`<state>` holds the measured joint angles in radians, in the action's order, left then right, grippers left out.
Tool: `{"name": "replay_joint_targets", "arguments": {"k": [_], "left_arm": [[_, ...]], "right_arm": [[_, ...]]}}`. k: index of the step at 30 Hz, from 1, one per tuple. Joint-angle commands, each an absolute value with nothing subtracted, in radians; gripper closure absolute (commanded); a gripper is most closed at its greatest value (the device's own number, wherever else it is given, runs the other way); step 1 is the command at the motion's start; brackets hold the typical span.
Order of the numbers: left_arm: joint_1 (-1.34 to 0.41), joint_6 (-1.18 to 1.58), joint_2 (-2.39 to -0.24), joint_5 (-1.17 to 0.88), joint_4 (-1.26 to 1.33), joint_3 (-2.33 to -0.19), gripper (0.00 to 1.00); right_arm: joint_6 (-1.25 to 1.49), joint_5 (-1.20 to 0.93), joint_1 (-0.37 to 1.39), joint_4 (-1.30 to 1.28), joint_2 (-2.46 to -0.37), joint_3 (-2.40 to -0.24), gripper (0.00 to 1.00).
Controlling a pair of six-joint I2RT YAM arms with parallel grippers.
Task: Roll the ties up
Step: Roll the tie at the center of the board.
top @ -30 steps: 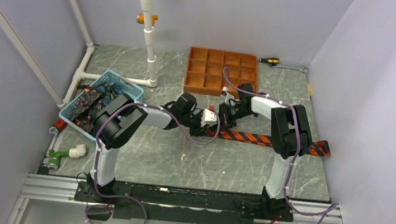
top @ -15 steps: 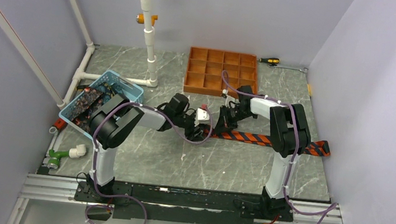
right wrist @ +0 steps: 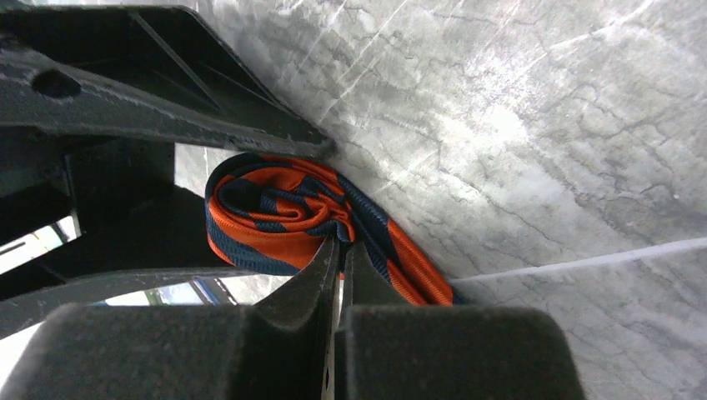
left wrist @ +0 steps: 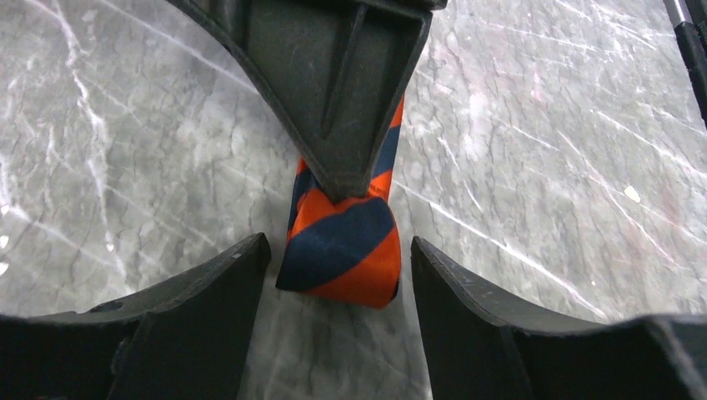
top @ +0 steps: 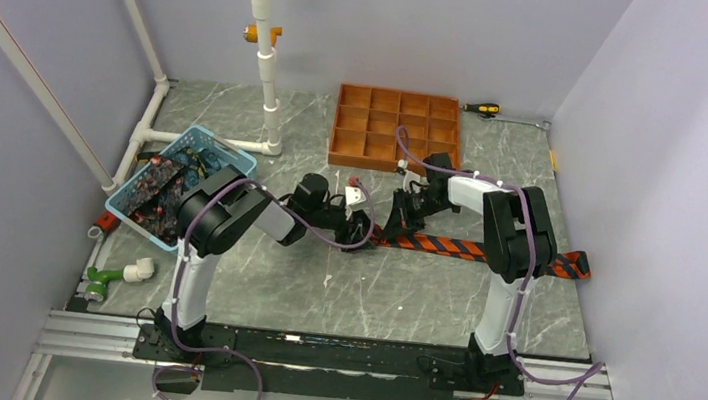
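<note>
A striped orange and dark blue tie (top: 485, 252) lies flat across the table to the right, its left end wound into a small roll (left wrist: 342, 250). My right gripper (right wrist: 340, 246) is shut on the tie, its fingertips pinching the fabric at the centre of the roll (right wrist: 267, 212). My left gripper (left wrist: 338, 244) is open with one finger on each side of the roll, neither touching it. In the top view the two grippers meet at the tie's left end, the left gripper (top: 359, 226) beside the right gripper (top: 396, 223). More dark patterned ties (top: 152, 192) lie in the basket.
The light blue basket (top: 234, 158) stands at the left. An orange-brown gridded tray (top: 336, 122) sits at the back, with a screwdriver (top: 481, 108) to its right. A white pipe (top: 266, 39) rises at the back left, and a green fitting (top: 104, 279) lies near the front left.
My left gripper has opened and stayed around the roll. My right gripper has shut on the roll and stayed in place.
</note>
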<state>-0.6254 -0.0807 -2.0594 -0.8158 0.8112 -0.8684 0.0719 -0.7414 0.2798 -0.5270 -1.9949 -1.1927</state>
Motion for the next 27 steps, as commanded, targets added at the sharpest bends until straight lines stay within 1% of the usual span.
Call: {"name": "replay_joint_targets", "arguments": {"k": [1, 3, 7, 9, 11, 13, 15, 16, 21, 24, 27], "left_arm": [[-0.670, 0.017, -2.122, -0.794, 0.966, -0.887, 0.34], [-0.681, -0.017, -2.145, -0.779, 0.980, -0.895, 0.40], [-0.688, -0.074, -2.188, -0.778, 0.979, -0.912, 0.56], [-0.690, -0.123, -2.183, -0.773, 0.950, -0.901, 0.63], [-0.691, -0.199, -2.141, -0.743, 0.874, -0.882, 0.68], [-0.691, -0.265, -2.099, -0.704, 0.764, -0.869, 0.71], [-0.691, -0.330, -2.068, -0.662, 0.592, -0.882, 0.73], [-0.692, -0.354, -2.056, -0.648, 0.524, -0.891, 0.75], [-0.691, -0.410, -2.036, -0.599, 0.282, -0.952, 0.77], [-0.695, -0.406, -2.041, -0.579, 0.190, -0.997, 0.77], [-0.699, -0.398, -2.054, -0.566, 0.130, -1.036, 0.76]], "right_arm": [[0.010, -0.571, 0.287, -0.509, -2.054, -1.157, 1.00], [0.009, -0.574, 0.287, -0.518, -2.065, -1.166, 1.00], [-0.026, -0.578, 0.287, -0.535, -2.074, -1.174, 1.00], [-0.027, -0.577, 0.286, -0.536, -2.074, -1.174, 1.00], [-0.026, -0.582, 0.287, -0.543, -2.070, -1.181, 1.00], [-0.026, -0.597, 0.284, -0.563, -2.056, -1.192, 0.91], [-0.025, -0.618, 0.273, -0.586, -2.020, -1.195, 0.82], [-0.023, -0.632, 0.261, -0.600, -1.996, -1.195, 0.75], [-0.006, -0.737, 0.208, -0.662, -1.883, -1.187, 0.55], [0.061, -0.824, 0.207, -0.625, -1.831, -1.160, 0.48], [0.155, -0.896, 0.216, -0.556, -1.826, -1.144, 0.47]]}}
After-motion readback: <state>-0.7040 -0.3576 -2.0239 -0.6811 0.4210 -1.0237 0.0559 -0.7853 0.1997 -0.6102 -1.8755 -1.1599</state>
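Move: The tie's small roll lies about 2 cm to the right of the left hand's open fingers, level with them fore and aft and some 1 cm lower. From the right hand, whose shut tips are already on its near edge, the roll's middle is about 1 cm to the left, at its height. The flat strip runs off right to a folded end some 37 cm to the right of the roll and 2 cm farther back. The wooden tray's middle stands roughly 24 cm ahead of the left hand, 3 cm to its right and 2 cm lower. Rightward by about 2 cm the left hand slides its open fingers around the roll and closes on it, then eases back slightly, tips dipping some 10 degrees, grip kept. The right hand keeps its shut tips on the roll until then, opens to about half, and rises 3 to 4 cm while drawing off right, away from the roll. ##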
